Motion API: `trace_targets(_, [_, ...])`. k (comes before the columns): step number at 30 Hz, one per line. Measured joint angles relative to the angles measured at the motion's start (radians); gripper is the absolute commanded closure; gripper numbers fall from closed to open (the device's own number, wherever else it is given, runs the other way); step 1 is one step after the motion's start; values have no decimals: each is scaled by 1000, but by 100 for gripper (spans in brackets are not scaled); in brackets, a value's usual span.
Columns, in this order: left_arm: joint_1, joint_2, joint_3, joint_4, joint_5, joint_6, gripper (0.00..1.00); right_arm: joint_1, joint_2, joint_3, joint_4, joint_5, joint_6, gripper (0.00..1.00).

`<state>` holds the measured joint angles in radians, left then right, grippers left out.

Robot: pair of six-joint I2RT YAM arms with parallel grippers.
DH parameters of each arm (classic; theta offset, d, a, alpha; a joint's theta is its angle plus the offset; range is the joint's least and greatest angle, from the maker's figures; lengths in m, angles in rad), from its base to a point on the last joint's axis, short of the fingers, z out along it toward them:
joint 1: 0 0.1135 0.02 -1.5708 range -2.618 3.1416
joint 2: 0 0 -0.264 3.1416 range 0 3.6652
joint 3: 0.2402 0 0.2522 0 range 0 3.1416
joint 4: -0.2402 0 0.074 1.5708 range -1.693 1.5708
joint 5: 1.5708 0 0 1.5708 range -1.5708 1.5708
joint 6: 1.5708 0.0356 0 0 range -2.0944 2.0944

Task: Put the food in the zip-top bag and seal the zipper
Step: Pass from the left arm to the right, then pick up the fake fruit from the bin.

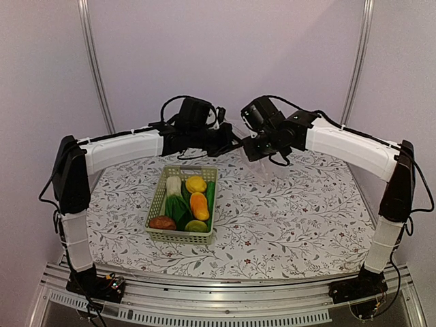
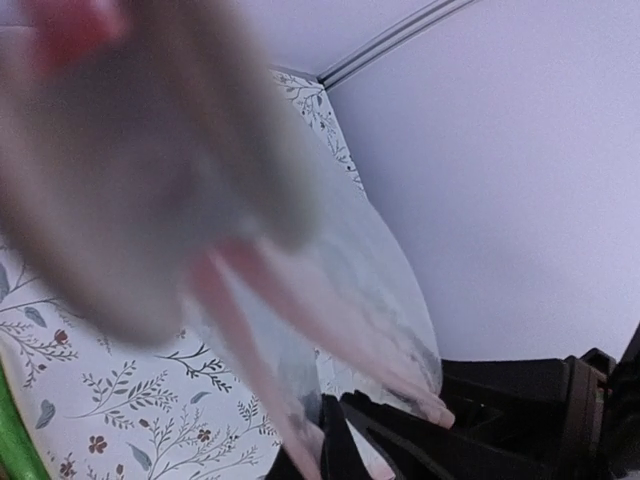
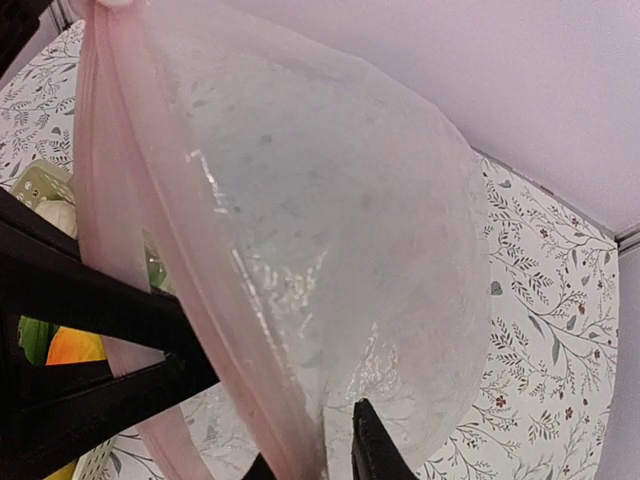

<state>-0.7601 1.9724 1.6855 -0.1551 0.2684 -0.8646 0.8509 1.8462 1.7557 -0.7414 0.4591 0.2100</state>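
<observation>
The zip-top bag [image 1: 264, 169] hangs clear and crinkly between both grippers at the back middle of the table. My left gripper [image 1: 228, 143] is shut on the bag's mouth edge; in the left wrist view the bag [image 2: 380, 280] and its pinkish zipper [image 2: 350, 340] blur past the left gripper [image 2: 335, 440]. In the right wrist view the bag [image 3: 340, 230] bulges open, and the zipper [image 3: 240, 335] runs down between the fingers of my right gripper [image 3: 312, 465], which stand slightly apart around it. The food [image 1: 197, 204] lies in the basket [image 1: 178, 236].
The pale green lattice basket sits left of centre on the floral tablecloth [image 1: 293, 218]. The white back wall and two metal posts [image 1: 95, 68] stand close behind the grippers. The left arm's black fingers [image 3: 90, 300] cross the right wrist view.
</observation>
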Motion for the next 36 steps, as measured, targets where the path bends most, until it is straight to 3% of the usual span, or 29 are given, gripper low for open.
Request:
trace_targets(9, [-2,40,157,-234,-135,-32,100,-2,12,11,68,117,-63,100])
trace_targets(16, [-2,71,172,-367,-206,-71,98,-26,-3,18,69,179,-94,100])
trace_targets(18, [-2,85,177,-391,-202,-68,89,-42,-15,18,69,183,-93,100])
trace_targets(21, [-3,125,238,-435,-190,-34,48,-55,-34,18,69,191,-94,100])
trace_targets(24, [-8,140,285,-433,-146,31,21,-62,-53,16,66,180,-89,100])
trace_targets(30, [-60,46,255,-383,-126,232,12,-85,-61,-17,54,150,-60,100])
trace_targets(36, [-120,-357,-197,-284,-113,345,6,-167,-64,-118,54,128,-45,100])
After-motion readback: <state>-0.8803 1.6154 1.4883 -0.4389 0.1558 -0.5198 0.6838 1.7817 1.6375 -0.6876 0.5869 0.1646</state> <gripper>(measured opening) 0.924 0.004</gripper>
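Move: The zip-top bag hangs from the left hand's shut fingers. The stretch of rim to be taken over already lies between the right hand's nearly shut fingers, which is about 5 cm to the right of the left hand, 2 cm back and 1 cm lower. From the left hand, the food basket stands some 21 cm left, 10 cm back and 20 cm below. The yellow fruit in it is about 16 cm left, 2 cm back and 20 cm below. The right pinches the bag rim and carries it 10 cm right; the left dips, opens, withdraws back. ##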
